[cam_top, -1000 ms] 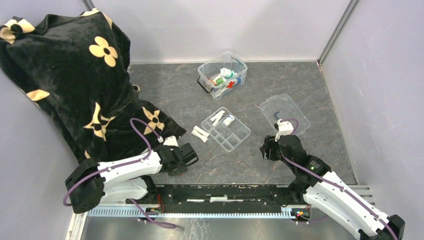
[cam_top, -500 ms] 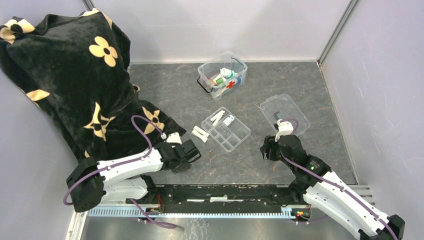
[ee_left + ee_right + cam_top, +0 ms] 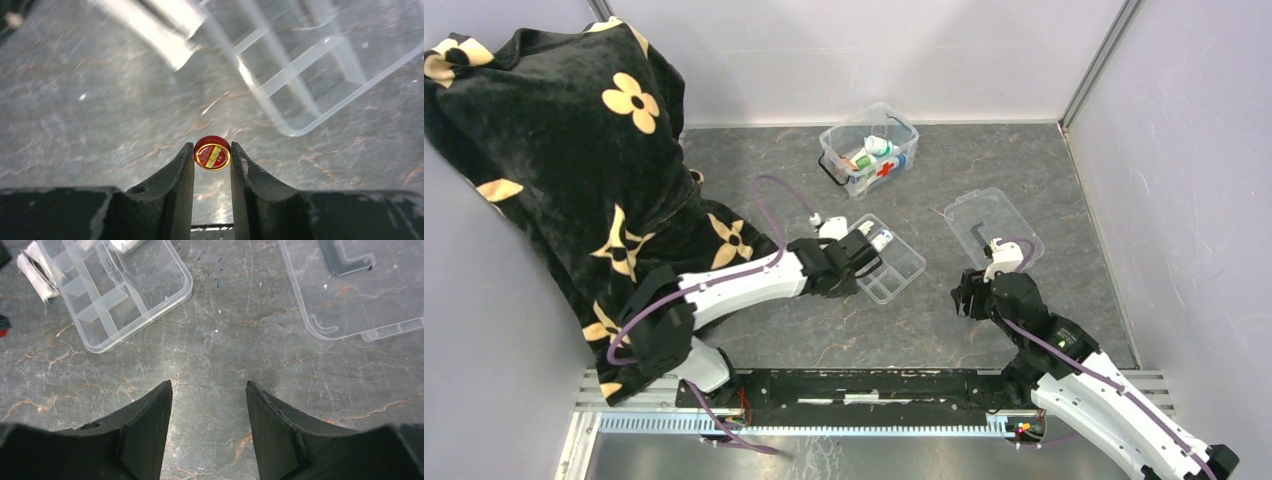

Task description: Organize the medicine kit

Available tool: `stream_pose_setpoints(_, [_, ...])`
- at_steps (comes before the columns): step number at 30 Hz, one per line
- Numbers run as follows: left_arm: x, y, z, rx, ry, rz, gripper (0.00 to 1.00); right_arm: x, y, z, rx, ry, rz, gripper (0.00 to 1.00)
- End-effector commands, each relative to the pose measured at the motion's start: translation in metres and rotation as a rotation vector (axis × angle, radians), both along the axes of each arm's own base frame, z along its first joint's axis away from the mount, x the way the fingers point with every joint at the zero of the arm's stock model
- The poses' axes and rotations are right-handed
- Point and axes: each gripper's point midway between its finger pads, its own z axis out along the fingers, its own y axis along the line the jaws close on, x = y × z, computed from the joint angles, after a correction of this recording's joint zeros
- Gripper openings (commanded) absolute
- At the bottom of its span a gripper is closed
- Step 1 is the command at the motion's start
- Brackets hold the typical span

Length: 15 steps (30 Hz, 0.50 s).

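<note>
My left gripper [image 3: 212, 150] is shut on a small round red tin [image 3: 212, 154] with a gold-rimmed label, held just above the table beside a corner of the shallow divided tray [image 3: 300, 65]. From above, that gripper [image 3: 867, 252] covers the tray's left part [image 3: 899, 270]. The medicine kit [image 3: 870, 150], a clear box with a red cross and black handle, stands open at the back with items inside. My right gripper [image 3: 209, 385] is open over bare table, and from above it [image 3: 969, 297] sits between the tray and the flat lid [image 3: 994, 225].
A black cloth with cream flowers [image 3: 574, 150] covers the left side of the table. A white packet [image 3: 35, 270] lies by the tray's left edge [image 3: 150, 295]. The clear lid [image 3: 350, 300] lies behind my right gripper. Walls close in at the back and right.
My left arm has swung from near its base forward and right to the divided tray, its jaws closing a little on the tin. The right gripper shifted slightly.
</note>
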Motion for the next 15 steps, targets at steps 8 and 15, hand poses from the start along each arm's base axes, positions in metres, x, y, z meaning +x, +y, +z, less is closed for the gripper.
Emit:
stream_pose_setpoints(8, [0.057, -0.086, 0.004, 0.029, -0.078, -0.234, 0.26, 0.001, -0.013, 0.028, 0.007, -0.055, -0.054, 0.63])
stream_pose_setpoints(15, [0.055, -0.105, -0.015, -0.009, -0.034, -0.276, 0.24, -0.001, -0.012, 0.027, 0.010, -0.050, -0.049, 0.63])
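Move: The left gripper already holds the small red tin. The tray's near-corner compartment lies about 5 cm ahead, 8 cm to its right and 7 cm below; the tray's middle is some 11 cm ahead and 7 cm right. The small white bottle in the tray is about 16 cm ahead and 8 cm right, the loose white packets roughly 10 cm ahead and 4 cm left. From the right hand, that compartment is some 19 cm left and 5 cm ahead. Bring the left gripper, fingers still shut on the red tin, about 8 cm to the right and 5 cm forward over the tray's near rim towards the near-corner compartment. Travel nearly level at first, then slow and sink some 2 cm, turning the wrist about 10 degrees clockwise; keep the grip. ##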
